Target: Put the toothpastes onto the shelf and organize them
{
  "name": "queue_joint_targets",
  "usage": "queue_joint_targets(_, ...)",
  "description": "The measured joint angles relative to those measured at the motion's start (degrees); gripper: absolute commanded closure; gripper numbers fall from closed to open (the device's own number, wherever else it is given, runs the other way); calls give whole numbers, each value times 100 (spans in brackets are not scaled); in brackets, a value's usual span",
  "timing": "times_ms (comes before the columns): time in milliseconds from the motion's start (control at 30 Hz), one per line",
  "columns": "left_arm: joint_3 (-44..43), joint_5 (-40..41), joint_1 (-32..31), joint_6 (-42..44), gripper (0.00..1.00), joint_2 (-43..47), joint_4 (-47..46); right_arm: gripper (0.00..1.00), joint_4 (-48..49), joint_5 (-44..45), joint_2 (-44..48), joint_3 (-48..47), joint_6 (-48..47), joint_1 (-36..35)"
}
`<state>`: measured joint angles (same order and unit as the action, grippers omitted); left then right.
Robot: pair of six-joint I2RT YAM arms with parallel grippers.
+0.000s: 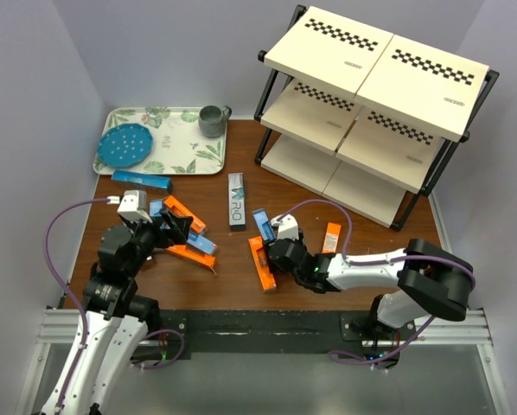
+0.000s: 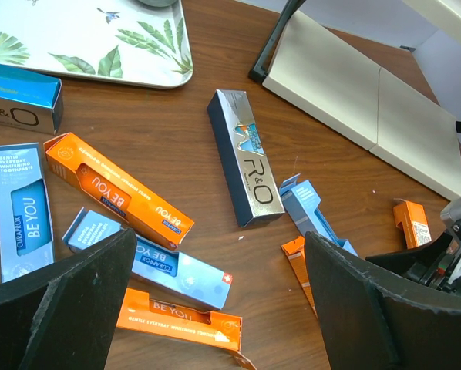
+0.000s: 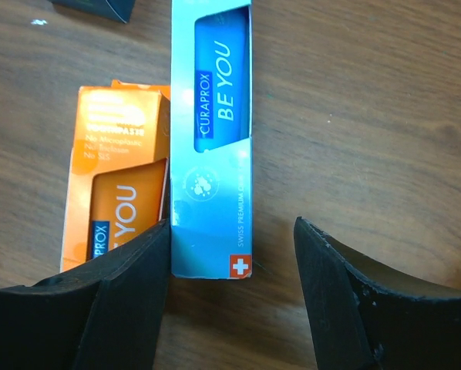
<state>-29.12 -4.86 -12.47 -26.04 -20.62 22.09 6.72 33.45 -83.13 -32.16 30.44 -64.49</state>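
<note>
Several toothpastes lie loose on the brown table. My right gripper is low over the near end of a light blue box. Its left finger touches the box's side and its right finger stands a gap away, so it is open. An orange box lies along the left of the blue one. My left gripper hangs wide open above a heap of orange and light blue boxes, holding nothing. A grey-and-teal box lies at mid-table. The shelf stands at the back right with bare boards.
A leaf-patterned tray at the back left carries a blue plate and a grey mug. A dark blue box lies just in front of the tray. A short orange box lies near the shelf's front.
</note>
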Motion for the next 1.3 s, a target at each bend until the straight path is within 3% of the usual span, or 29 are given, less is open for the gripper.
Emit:
queue_joint_targets(667,0,4,-44,-37,6,-31,2,46,1434,-199,-50,772,-474,0)
queue_joint_targets(800,0,7,-44,-39,7,-70,4,59,1786,-177,-160,870,-612,0)
queue_joint_targets(900,0,17,-44,-39,7,-76,7,63,1888,-162,-166,911,-669,0)
queue_joint_targets(1033,0,24,-44,-39,7,-76,7,69,1775,-199,37,968,-713,0)
queue_joint_targets(1300,0,76,-44,-39,7,-74,9,76,522,-144,1399,616,-970,0)
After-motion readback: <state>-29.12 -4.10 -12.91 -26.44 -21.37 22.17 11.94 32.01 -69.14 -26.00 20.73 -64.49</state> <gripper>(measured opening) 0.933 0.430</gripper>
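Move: The blue toothpaste box lies between the right hand's open fingers at its near end; its middle is about 5 cm ahead, 2 cm left and 2 cm below. The neighbouring orange toothpaste box lies some 3 cm back and 4 cm left of that hand, the dark R&O box about 13 cm ahead and 10 cm left, both on the table. From the left hand, the blue box is roughly 5 cm ahead, 20 cm right and 19 cm below. Straddling the blue toothpaste box near its closer end, the right hand's fingers close and pinch it by its sides, after the hand has sunk about 1.5 cm around it. Keeping that grip, the hand then rises straight up some 6 cm, away from the table, its fingers levelling out by roughly 10 degrees with a slight counter-clockwise turn. ##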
